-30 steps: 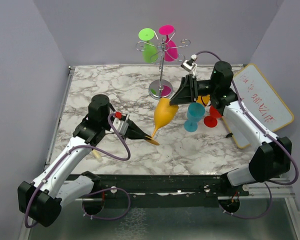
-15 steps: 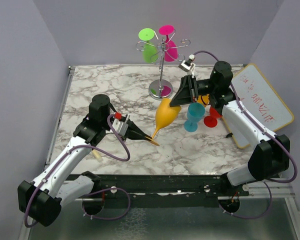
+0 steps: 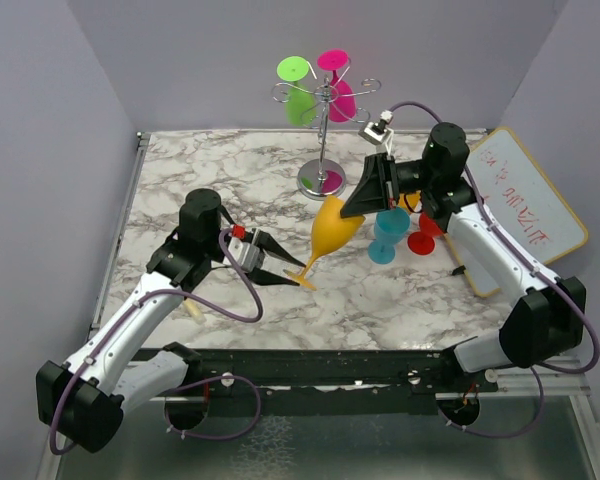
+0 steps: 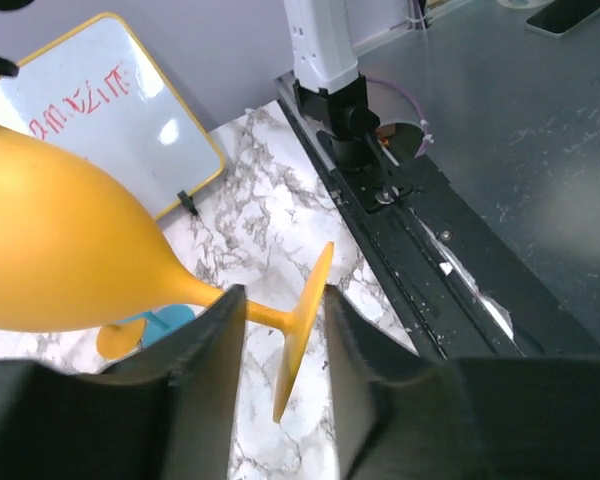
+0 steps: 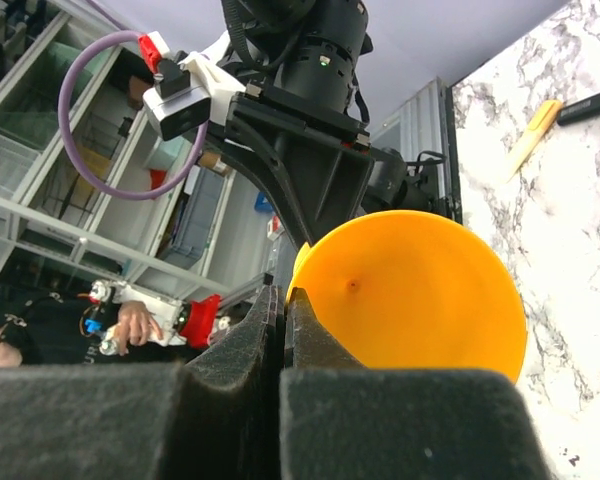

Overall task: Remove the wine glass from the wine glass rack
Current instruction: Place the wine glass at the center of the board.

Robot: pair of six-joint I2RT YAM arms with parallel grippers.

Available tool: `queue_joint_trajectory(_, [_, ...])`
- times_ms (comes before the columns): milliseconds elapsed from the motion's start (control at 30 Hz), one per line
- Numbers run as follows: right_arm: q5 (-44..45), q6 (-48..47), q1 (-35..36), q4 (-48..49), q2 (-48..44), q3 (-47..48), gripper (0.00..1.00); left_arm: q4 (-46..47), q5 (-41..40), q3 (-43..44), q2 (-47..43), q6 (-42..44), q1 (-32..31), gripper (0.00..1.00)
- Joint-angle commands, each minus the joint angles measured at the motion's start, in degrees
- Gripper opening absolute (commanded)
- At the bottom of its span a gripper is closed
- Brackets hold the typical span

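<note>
An orange wine glass (image 3: 335,228) hangs tilted over the marble table, bowl up and to the right, foot down and to the left. My right gripper (image 3: 350,208) is shut on the bowl's rim, the rim (image 5: 298,285) pinched between its pads. My left gripper (image 3: 288,268) is open around the stem and foot (image 4: 302,330), with a gap on each side of the foot disc. The wine glass rack (image 3: 323,130) stands at the back centre. A green glass (image 3: 300,100) and a pink glass (image 3: 340,95) hang from it.
A blue glass (image 3: 387,232) and a red glass (image 3: 425,235) stand just right of the orange one, under my right arm. A whiteboard (image 3: 525,205) leans at the right edge. A black marker (image 3: 458,270) lies beside it. A yellow item (image 3: 193,311) lies by my left arm.
My right gripper has closed onto the orange glass's rim. My left gripper, shut on the foot before, has opened and let go; the glass's foot has shifted slightly.
</note>
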Motion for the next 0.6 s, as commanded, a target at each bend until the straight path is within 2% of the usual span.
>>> queue_joint_trajectory(0, [3.0, -9.2, 0.5, -8.4, -2.4, -0.4, 0.01, -1.8, -3.9, 0.6, -1.3, 2.0, -0.1, 0.62])
queue_joint_trajectory(33, [4.0, -11.2, 0.5, -10.4, -2.8, -0.3, 0.01, -2.2, -5.0, 0.5, -1.7, 2.1, -0.1, 0.70])
queue_joint_trajectory(133, [6.9, -17.0, 0.5, -17.5, -3.5, 0.2, 0.00, -3.0, -8.0, 0.3, -2.9, 2.2, -0.1, 0.84])
queue_joint_trajectory(200, [8.1, -21.5, 0.5, -22.9, -3.9, 0.9, 0.01, -3.2, -10.1, 0.3, -3.7, 2.2, -0.1, 0.98])
queue_joint_trajectory(333, [10.1, -26.8, 0.4, -28.8, -5.2, 1.3, 0.01, -1.7, -14.1, 0.7, -4.9, -1.8, 0.0, 0.99])
queue_joint_trajectory(467, [18.2, -31.7, 0.5, -36.2, -6.2, 1.6, 0.01, 2.5, -16.9, -0.6, -6.6, -7.8, -0.1, 0.99])
queue_joint_trajectory(567, [22.8, -33.5, 0.5, -38.1, -7.6, -0.5, 0.01, 9.5, -24.7, -2.5, -8.1, -17.4, 0.0, 0.99])
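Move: The right hand pinches the orange wine glass by its rim, the glass's middle about 5 cm back, 4 left and 4 below. The blue glass stands roughly 12 cm ahead, 12 right and 27 below, the red one some 16 ahead, 22 right, as low. The left fingers, already parting, straddle the orange glass's foot; its middle lies about 5 cm ahead, 5 right and 3 above that hand. The right, still pinching the rim, sinks about 4 cm, turning clockwise, as the left opens wide, moving forward. ##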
